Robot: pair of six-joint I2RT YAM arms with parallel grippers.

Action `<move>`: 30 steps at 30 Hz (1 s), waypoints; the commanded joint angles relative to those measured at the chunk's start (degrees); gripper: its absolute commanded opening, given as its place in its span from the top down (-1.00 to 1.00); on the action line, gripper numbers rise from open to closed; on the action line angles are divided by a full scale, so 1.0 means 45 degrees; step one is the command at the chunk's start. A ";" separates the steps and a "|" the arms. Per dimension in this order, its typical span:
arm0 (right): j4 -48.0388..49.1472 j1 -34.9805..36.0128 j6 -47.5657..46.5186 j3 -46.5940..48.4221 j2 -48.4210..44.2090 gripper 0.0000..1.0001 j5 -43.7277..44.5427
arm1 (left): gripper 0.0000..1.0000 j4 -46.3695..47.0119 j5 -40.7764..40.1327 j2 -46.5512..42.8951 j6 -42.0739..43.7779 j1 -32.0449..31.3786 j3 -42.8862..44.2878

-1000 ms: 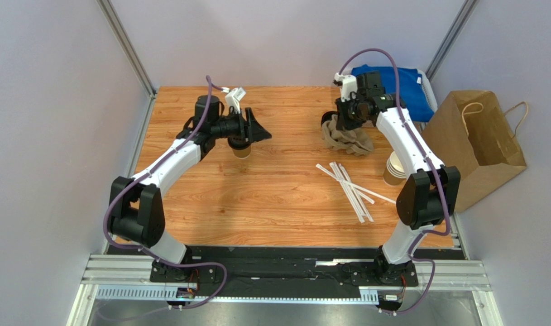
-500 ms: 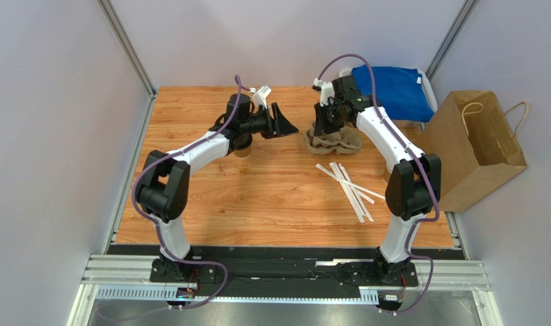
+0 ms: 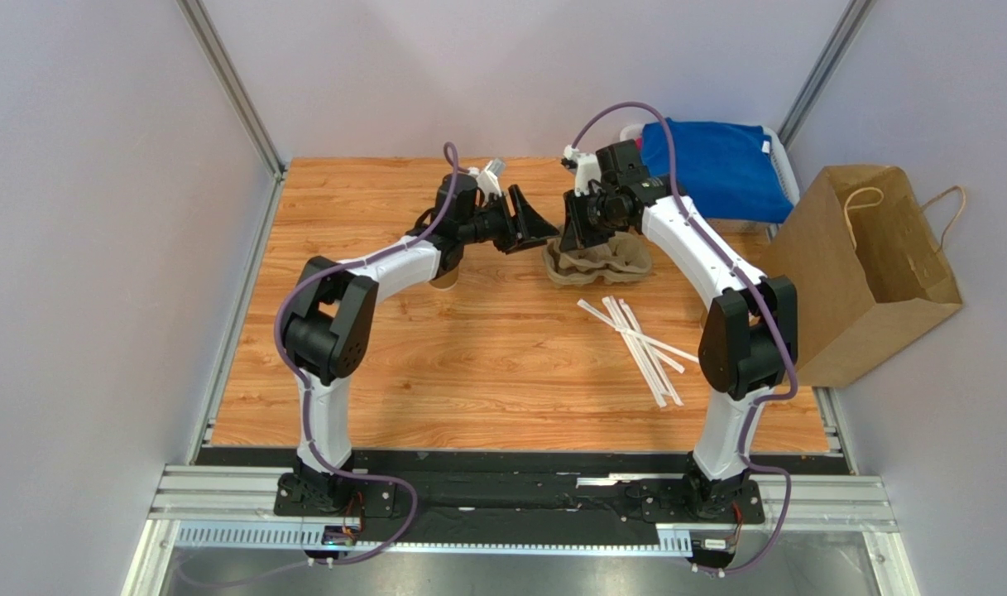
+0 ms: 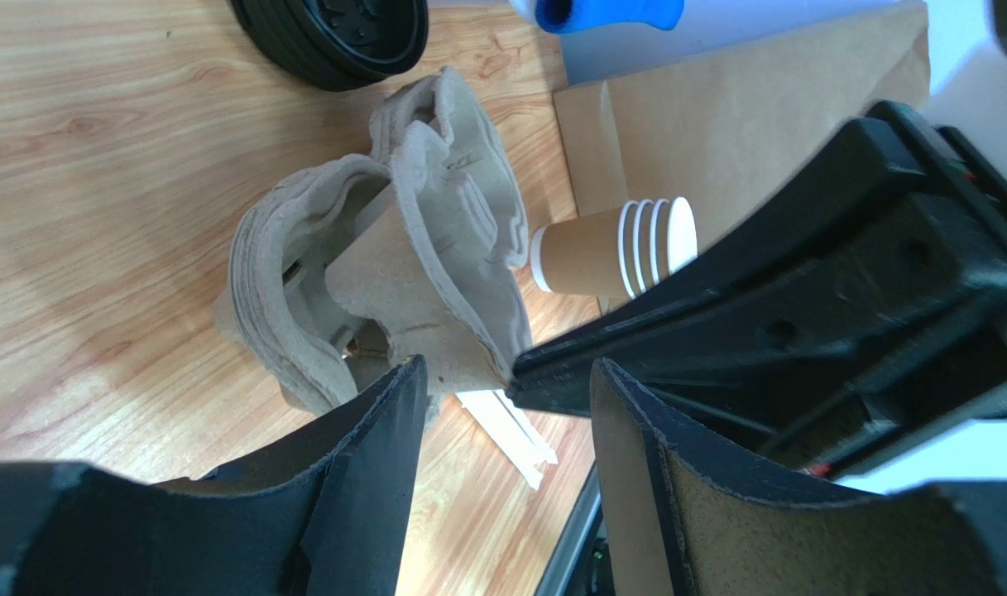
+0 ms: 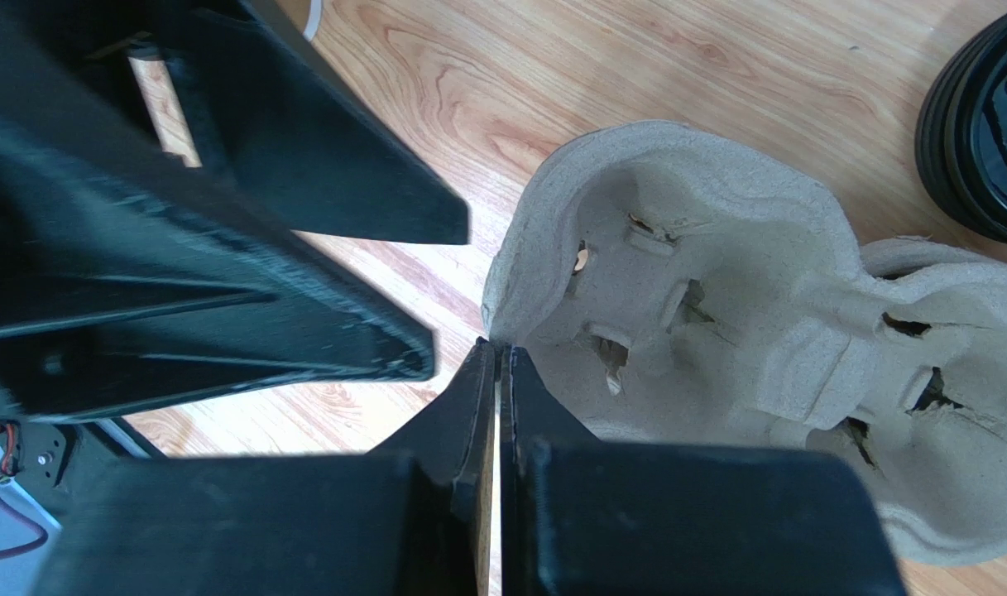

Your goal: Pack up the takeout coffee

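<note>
The takeout coffee (image 3: 444,281) stands at the back left of the table, mostly hidden under my left forearm, so only a bit of brown cup shows. A grey pulp cup carrier (image 3: 614,258) hangs above the table at mid-back. My right gripper (image 3: 574,236) is shut on the carrier's left rim, seen close in the right wrist view with the right gripper (image 5: 496,354) pinching the carrier (image 5: 720,273). My left gripper (image 3: 539,227) is open, its tips just beside that same rim. In the left wrist view the left gripper (image 4: 506,373) faces the carrier (image 4: 396,248) with nothing held.
A stack of black lids (image 4: 334,31) lies behind the carrier. Stacked brown cups (image 4: 614,248) stand by the paper bag (image 3: 875,267) at the right edge. White straws (image 3: 639,342) lie scattered right of centre. A blue cloth (image 3: 707,168) covers the back right corner.
Both arms have swung toward the middle. The right gripper has carried the carrier leftward. The left gripper has moved right, away from the coffee cup and up to the carrier's rim.
</note>
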 commanded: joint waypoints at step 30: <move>-0.0267 0.0275 -0.0509 0.0580 -0.0686 0.87 -0.1303 | 1.00 0.2583 0.0595 0.0704 -0.2659 -0.0231 0.0400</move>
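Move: The cup carrier, its near corner pinched by my right fingers, has its middle about 9 cm to the right of my left hand, 2 cm back and 6 cm below. From that hand, the stacked black lids stand some 8 cm ahead, 12 cm right, and the straws some 13 cm back, 16 cm right, both about 15 cm down. From my right hand, the carrier's middle is about 5 cm right, level fore and aft, 5 cm down. I dip my open left hand about 3 cm down onto the carrier's upright edge beside my right fingertips, tipping it slightly, then close its fingers fully and pinch that edge as I ease some 1.5 cm back up and slightly right. My right hand stays shut at the rim and drifts about 2 cm left, then a little back. ##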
